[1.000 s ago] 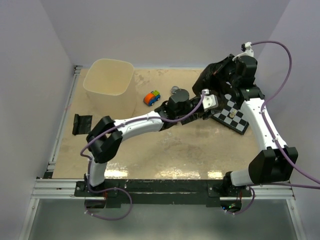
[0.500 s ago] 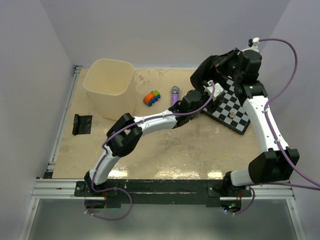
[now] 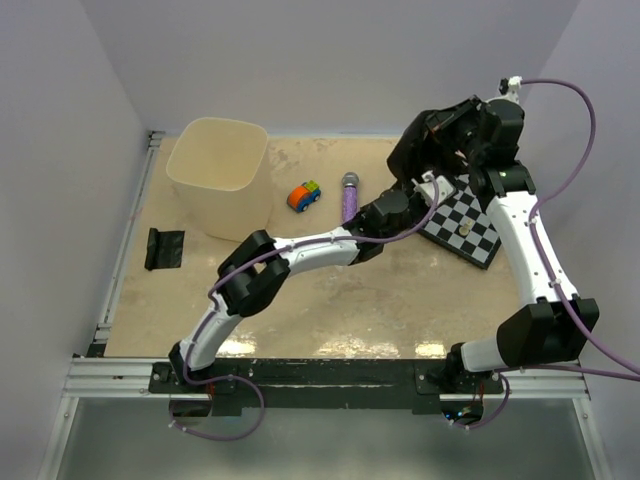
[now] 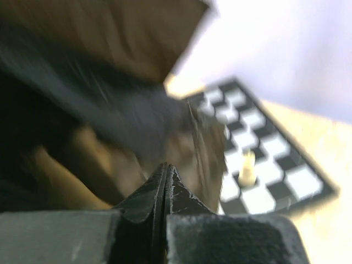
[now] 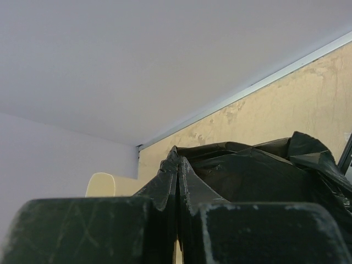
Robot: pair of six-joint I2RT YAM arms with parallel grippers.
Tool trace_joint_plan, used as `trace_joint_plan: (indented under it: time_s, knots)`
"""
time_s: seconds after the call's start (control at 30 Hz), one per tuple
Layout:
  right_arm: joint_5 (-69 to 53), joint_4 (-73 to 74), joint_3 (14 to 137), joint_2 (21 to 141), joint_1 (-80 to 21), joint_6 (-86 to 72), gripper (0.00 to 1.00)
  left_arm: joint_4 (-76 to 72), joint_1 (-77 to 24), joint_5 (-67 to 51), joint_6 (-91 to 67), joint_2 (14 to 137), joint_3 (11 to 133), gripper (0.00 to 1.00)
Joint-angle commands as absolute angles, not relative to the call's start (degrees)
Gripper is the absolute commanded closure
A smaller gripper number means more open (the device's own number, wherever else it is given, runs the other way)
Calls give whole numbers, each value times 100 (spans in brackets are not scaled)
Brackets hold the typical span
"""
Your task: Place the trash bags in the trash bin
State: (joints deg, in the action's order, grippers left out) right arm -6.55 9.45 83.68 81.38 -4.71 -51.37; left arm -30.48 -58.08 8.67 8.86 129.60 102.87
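A dark, glossy trash bag (image 3: 420,150) hangs bunched above the table's far right, and my right gripper (image 3: 447,133) is shut on it. In the right wrist view its film (image 5: 258,176) is pinched at the closed tips of the right gripper (image 5: 179,160). My left gripper (image 3: 427,186) reaches up under the bag. It is shut, with its tips (image 4: 166,165) pressed into the blurred brown-black film (image 4: 137,126). A black, L-shaped bookend stands at the table's left edge. The cream trash bin (image 3: 215,165) stands at the far left, and its rim (image 5: 102,184) shows in the right wrist view.
A black-and-white chequered board (image 3: 468,228) with one small pale piece (image 4: 247,168) lies under the right arm. A purple cylinder (image 3: 350,196) and an orange-and-blue toy car (image 3: 304,195) lie between the bin and the board.
My left arm stretched further forward and down to the hanging bag; its jaws opened wide, then closed at the film. The right arm raised the bag slightly, then held still.
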Motion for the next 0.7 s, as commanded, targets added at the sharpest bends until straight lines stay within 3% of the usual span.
trace_joint_plan:
  time_s: [0.0,0.2,0.33,0.47,0.53,0.57,0.67]
  knots:
    - [-580,730,8622,8068,-265,-5247,100,-3181,-5556,249,1344,12070,9198,100]
    - [-659,773,8359,8025,-18,-5300,100,-2999,-5204,-1440,2335,10365,6973,100]
    - [-712,721,8157,7919,-26,-5125,100,-2734,-4931,-1634,3355,9608,6022,100]
    - [-668,843,8033,7796,-18,-5124,100,-3100,-4860,-1582,3473,9247,5810,99]
    - [-642,835,8033,7787,-18,-5220,100,-3654,-4913,-1835,3052,9316,5870,71]
    - [-659,783,8051,7813,-18,-5256,100,-3891,-5009,-1950,2972,9412,5949,61]
    - [-668,747,8235,7910,-26,-5378,100,-4454,-5421,-2205,2944,9755,6248,47]
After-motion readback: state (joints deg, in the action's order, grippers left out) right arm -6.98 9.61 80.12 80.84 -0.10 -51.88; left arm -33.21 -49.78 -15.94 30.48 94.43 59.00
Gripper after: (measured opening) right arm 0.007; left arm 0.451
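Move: The trash bag hangs from the right gripper. Its middle is about 13 cm below that hand, some 5 cm back and 3 cm left, and roughly 5 cm ahead, 3 cm left and 5 cm above the left fingertips, which are shut at the bag's lower part. From the left hand, the chessboard's middle lies about 10 cm right, 4 cm back and 23 cm down; the purple microphone is some 18 cm left, 7 cm back, equally low. Sweep the left gripper, shut on the bag's lower part, about 15 cm left and 7 cm back towards the microphone, dipping roughly 7 cm before rising to its starting height. Roll its left side up some 20 degrees, turn it clockwise and tip the fingers up, opening them about halfway near the end. Keep the right grip on the bag, drawing it about 4 cm right, then lowering slightly. ##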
